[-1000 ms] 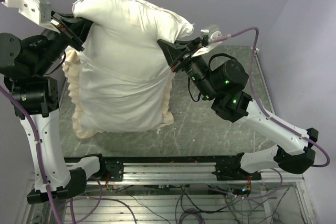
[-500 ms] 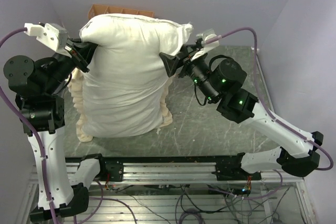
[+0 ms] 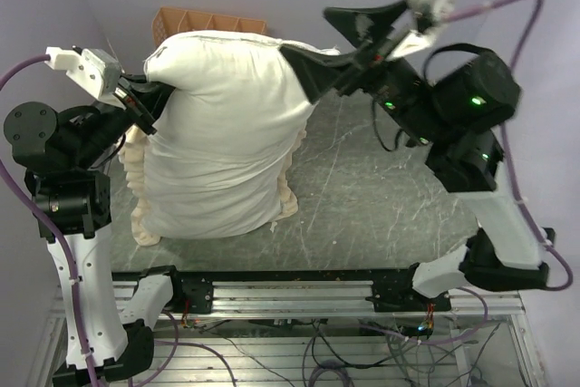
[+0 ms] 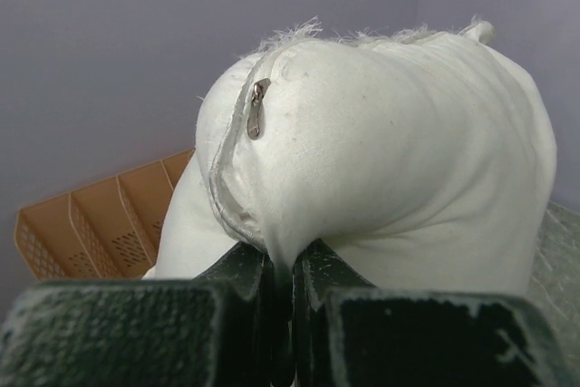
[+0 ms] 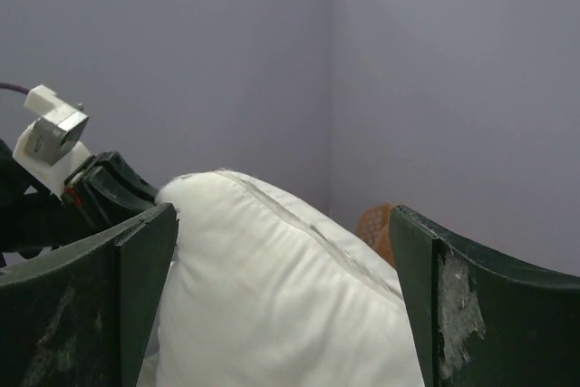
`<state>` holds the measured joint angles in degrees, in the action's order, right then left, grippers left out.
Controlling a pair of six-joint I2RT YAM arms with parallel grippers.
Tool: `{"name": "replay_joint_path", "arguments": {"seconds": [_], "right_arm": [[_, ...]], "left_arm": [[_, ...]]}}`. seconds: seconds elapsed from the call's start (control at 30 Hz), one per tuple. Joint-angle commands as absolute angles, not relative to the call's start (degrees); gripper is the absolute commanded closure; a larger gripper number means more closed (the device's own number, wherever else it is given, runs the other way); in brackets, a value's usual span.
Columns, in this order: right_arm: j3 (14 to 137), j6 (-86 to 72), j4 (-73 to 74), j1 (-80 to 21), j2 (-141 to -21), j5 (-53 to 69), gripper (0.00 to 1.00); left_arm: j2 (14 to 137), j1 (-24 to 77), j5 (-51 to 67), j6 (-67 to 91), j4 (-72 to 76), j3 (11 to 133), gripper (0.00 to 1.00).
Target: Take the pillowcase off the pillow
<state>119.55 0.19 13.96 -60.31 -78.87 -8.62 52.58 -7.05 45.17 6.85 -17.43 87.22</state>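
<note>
The plump white pillow (image 3: 227, 106) stands on end on the table, its zip seam along the top (image 4: 257, 113). The cream frilled pillowcase (image 3: 138, 178) sits round its lower part, with frill showing down both sides and at the bottom left. My left gripper (image 3: 149, 97) is shut on the pillow's top left corner, and the cloth is pinched between the fingers (image 4: 292, 265). My right gripper (image 3: 308, 32) hangs open above the pillow's top right corner, holding nothing. In the right wrist view the pillow (image 5: 263, 296) lies beyond the open right gripper (image 5: 283, 215).
An orange slotted basket (image 3: 208, 20) stands behind the pillow against the back wall, also seen in the left wrist view as the basket (image 4: 91, 224). The grey-green tabletop (image 3: 381, 188) stretches right of the pillow. Purple walls close in on the left, back and right.
My right gripper opened, let go of the pillow's right corner and rose up and to the right. My left arm lowered, and the pillow settled lower.
</note>
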Motion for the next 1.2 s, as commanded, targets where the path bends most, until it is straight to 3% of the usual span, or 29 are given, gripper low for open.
{"name": "replay_joint_path", "arguments": {"seconds": [0.0,0.3,0.47,0.73,0.83,0.9,1.0,1.03,1.07,1.1,1.17], "right_arm": [[129.53,3.63,27.13,-61.43,-91.02,0.34,0.0],[128.35,8.51,28.12,-62.28,-95.55,7.27,0.0],[123.12,11.58,29.68,-62.4,-94.89,7.03,0.0],[119.73,17.46,33.04,-64.81,-98.5,-0.55,0.11],[121.14,20.67,34.64,-68.16,-101.02,-6.69,0.26],[121.66,22.08,33.75,-69.99,-102.05,-11.24,0.44],[121.9,20.86,29.81,-70.53,-101.4,-15.28,0.84],[120.88,20.26,27.31,-70.57,-100.4,-17.21,0.99],[119.35,19.79,24.2,-70.49,-98.84,-19.4,1.0],[117.59,19.54,21.62,-70.41,-97.0,-20.45,1.0],[113.46,18.48,16.4,-70.2,-92.58,-20.48,1.0]], "left_arm": [[53.11,-7.15,50.88,9.49,-18.65,86.57,0.93],[53.45,-7.16,58.15,-1.44,-33.12,88.95,0.93],[52.57,-7.13,60.15,-1.75,-33.33,88.61,0.93],[51.71,-7.18,62.74,3.23,-30.65,92.24,0.93],[51.37,-7.15,63.28,4.08,-30.42,93.5,0.93],[51.24,-7.15,63.08,3.97,-30.93,94.48,0.93],[51.23,-7.16,62.62,2.27,-33.26,96.57,0.93],[51.19,-7.16,62.13,1.13,-34.67,97.24,0.89],[51.29,-7.16,61.49,-0.53,-36.98,97.95,0.7],[51.51,-7.2,60.67,-3.53,-40.21,98.83,0.43],[52.18,-7.18,57.48,-12.0,-48.68,100.75,0.09]]}}
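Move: The bunched zipped end of the pillowcase that the empty right hand goes for lies about 15 cm to its left, 2 cm ahead and 16 cm below. The corner still pinched by the left fingers is roughly 10 cm farther left, level with that spot; the pillow's far right corner stands some 13 cm ahead of the right hand, 2 cm left and 15 cm down. From the left hand, the right hand's spot is about 10 cm to the right, neither ahead nor back, and 3 cm lower. The open right hand swings left and down, about 15 cm each way, to the bunched zipped end beside the left hand, rolling some 35 degrees with its left side dipping, and shuts on a fold of white cloth there. Keeping its pinch, the left hand meanwhile sinks about 4 cm, then draws back some 5 cm in all while turning slightly clockwise and rising a little, and only at the very end opens its fingers to let the corner go. ##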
